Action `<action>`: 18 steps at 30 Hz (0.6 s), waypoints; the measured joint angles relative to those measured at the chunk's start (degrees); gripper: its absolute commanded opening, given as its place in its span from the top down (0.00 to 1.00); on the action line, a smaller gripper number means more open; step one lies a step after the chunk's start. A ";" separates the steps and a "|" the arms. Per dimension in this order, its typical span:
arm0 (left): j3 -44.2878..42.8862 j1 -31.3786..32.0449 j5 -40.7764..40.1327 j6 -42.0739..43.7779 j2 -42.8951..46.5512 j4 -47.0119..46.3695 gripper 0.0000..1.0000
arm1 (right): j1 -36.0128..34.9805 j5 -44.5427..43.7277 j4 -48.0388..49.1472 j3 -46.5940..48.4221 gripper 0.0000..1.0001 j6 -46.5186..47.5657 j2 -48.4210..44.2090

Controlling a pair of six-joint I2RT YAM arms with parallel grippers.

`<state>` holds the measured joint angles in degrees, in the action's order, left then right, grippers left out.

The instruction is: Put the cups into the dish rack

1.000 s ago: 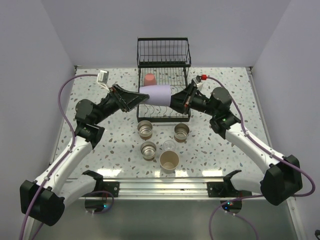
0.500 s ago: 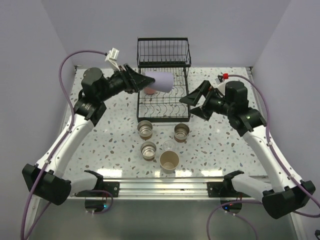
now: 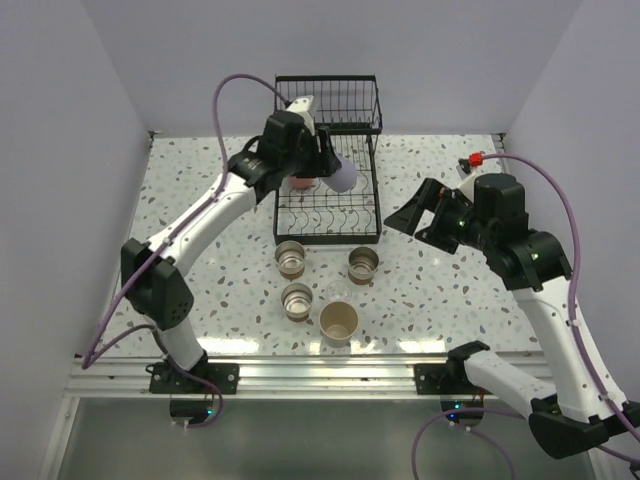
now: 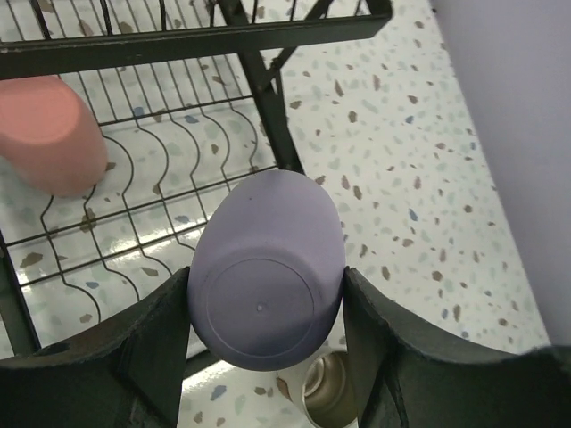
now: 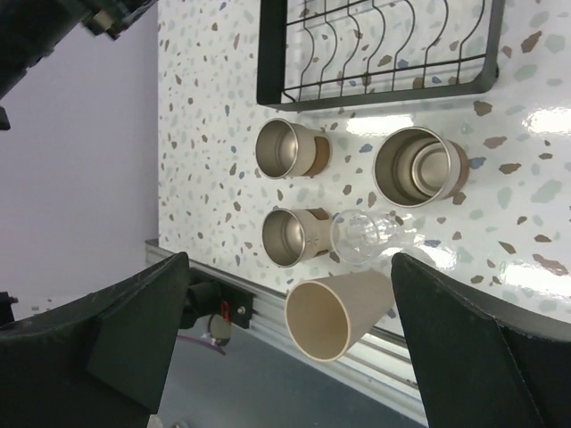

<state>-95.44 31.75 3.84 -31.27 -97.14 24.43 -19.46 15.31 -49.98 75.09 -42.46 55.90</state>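
My left gripper (image 3: 338, 172) is shut on the lavender cup (image 3: 346, 176) and holds it tilted above the right side of the black wire dish rack (image 3: 328, 80). In the left wrist view the lavender cup (image 4: 268, 299) fills the gap between both fingers, its base toward the camera. A coral-pink cup (image 3: 300, 182) lies on the rack's tined tray. My right gripper (image 3: 412, 212) hangs open and empty to the right of the rack. On the table in front stand three brown cups (image 3: 290, 257) (image 3: 363, 264) (image 3: 298, 300), a clear cup (image 3: 338, 291) and a beige cup (image 3: 339, 321).
The rack's upright basket section (image 3: 330, 105) stands at the back against the wall. The right wrist view looks down on the cups on the table: brown cups (image 5: 290, 149) (image 5: 419, 167), clear cup (image 5: 370, 239), beige cup (image 5: 335, 312). A metal rail (image 3: 320, 355) runs along the near edge.
The right gripper opened, let go of the lavender cup and pulled back to the right. The left arm swung the cup down from high over the rack's middle to above its right side.
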 measured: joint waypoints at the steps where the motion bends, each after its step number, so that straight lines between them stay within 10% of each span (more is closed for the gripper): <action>1: -1.55 0.85 -2.36 0.57 -2.08 0.98 1.00 | -0.02 -0.57 -0.83 0.00 0.02 0.57 -0.33; 18: -16.96 4.17 -23.74 2.62 -27.30 4.94 1.00 | -0.02 -2.84 -7.93 0.00 0.02 4.57 -2.19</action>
<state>-112.40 35.92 -19.90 -28.64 -124.44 29.36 -19.49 12.47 -57.91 75.09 -37.89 53.71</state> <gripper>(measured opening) 0.628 0.983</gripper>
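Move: The purple cup is already held bottom-up in the left hand; its free spot on the rack floor is about 9 cm ahead of that hand, 1 cm to its right and 22 cm below. The red cup stands about 12 cm ahead, 6 cm left. Two metal cups stand in front of the rack, both about 12 cm back, one 8 cm left, the other 8 cm right. From the right hand the spot lies roughly 26 cm ahead, 13 cm left, well below. The purple cup, kept in the left fingers' unchanged grip, goes down some 14 cm and forward about 8 cm into the rack, towards the free spot beside the red cup, slowing at the end. The wrist turns about 25 degrees, swinging the fingers counter-clockwise and steeper downwards. The empty, open right hand eases a few centimetres back, right and down. ##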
